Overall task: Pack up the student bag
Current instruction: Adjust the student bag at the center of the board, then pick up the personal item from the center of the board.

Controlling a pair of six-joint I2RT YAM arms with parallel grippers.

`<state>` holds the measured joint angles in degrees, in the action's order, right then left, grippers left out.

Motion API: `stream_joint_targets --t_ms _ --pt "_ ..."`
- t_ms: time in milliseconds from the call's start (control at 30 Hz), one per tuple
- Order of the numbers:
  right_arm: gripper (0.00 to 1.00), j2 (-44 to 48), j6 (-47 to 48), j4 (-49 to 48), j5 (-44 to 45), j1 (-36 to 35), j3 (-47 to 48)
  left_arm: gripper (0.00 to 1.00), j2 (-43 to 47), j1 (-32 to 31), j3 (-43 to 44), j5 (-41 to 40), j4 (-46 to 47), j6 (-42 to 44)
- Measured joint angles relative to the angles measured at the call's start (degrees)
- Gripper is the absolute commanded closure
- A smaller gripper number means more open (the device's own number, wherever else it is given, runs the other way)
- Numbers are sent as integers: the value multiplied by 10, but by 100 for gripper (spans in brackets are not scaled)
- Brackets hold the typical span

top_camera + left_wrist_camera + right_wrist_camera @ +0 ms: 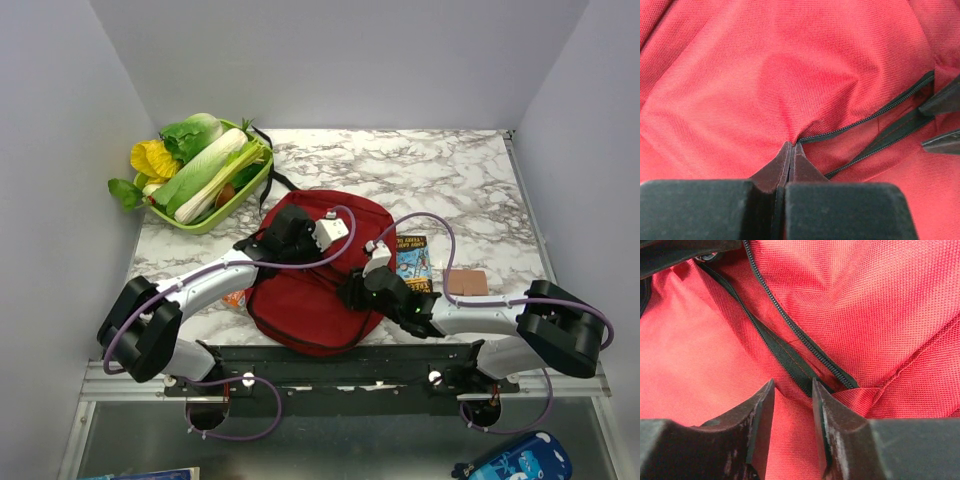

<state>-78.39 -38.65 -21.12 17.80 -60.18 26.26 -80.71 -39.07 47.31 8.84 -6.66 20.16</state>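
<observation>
The student bag (310,300) lies flat in the middle of the table, dark red with a black zipper (865,120). My left gripper (300,238) rests on its top. In the left wrist view its fingertips (791,148) are pressed together on a puckered bit of red fabric at the end of the zipper. My right gripper (358,290) is at the bag's right side. Its jaws (793,386) stand apart with the tips pushed into the fabric beside the zipper tape (785,352), and red cloth fills the gap.
A green basket (238,200) of vegetables stands at the back left. A book (413,262) and a small pink-brown case (466,282) lie right of the bag. Something orange (237,297) shows under the left arm. A blue case (515,462) lies below the table edge.
</observation>
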Motion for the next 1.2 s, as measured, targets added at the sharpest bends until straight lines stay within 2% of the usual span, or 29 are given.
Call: stream_joint_targets --t_ms 167,333,567,667,700,733,800,867,1067,1200 --pt "45 9 -7 19 7 -2 4 100 12 4 2 20 -12 -29" --pt "39 56 -5 71 21 -3 14 100 14 24 18 54 -31 -74" --pt "31 101 -3 132 45 -3 38 100 31 60 70 96 -64 -121" --pt "16 115 -8 169 59 -3 46 100 40 61 74 106 -68 -130" --pt "4 125 -10 187 69 -3 49 100 40 61 73 107 -69 -131" --pt "0 141 -16 211 82 -3 53 100 40 61 72 108 -69 -131" --pt "0 180 -37 269 112 3 63 100 43 61 68 108 -69 -131" --pt "0 216 -65 339 136 27 84 100 46 62 63 108 -68 -131" --pt "0 253 -149 539 162 226 136 100 50 62 61 108 -68 -130" --pt "0 257 -169 621 160 317 131 100 56 62 53 108 -67 -129"
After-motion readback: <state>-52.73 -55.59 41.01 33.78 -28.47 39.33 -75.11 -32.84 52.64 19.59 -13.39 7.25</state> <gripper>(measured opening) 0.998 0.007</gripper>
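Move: The left hand already pinches the red student bag's fabric beside the zip opening; the bag's middle is about 4 cm back, 1 cm to its left and 6 cm below. From the right hand, at the opening's near-right end, the treehouse book lies roughly 18 cm right, 7 ahead and 6 below; the brown wallet some 34 cm right, 4 ahead and 6 below; the bag's middle about 8 cm left, 5 ahead and 3 below. The left fingers stay shut on the cloth and pull it up about 6 cm, the hand rolling its left side down some 15 degrees before holding there. Meanwhile the half-open right hand rises clear of the zip's near-right end and sweeps about 25 cm to the right, first climbing, then sinking a few centimetres, opening fully and swinging clockwise to end over the gap between the treehouse book and the wallet. ##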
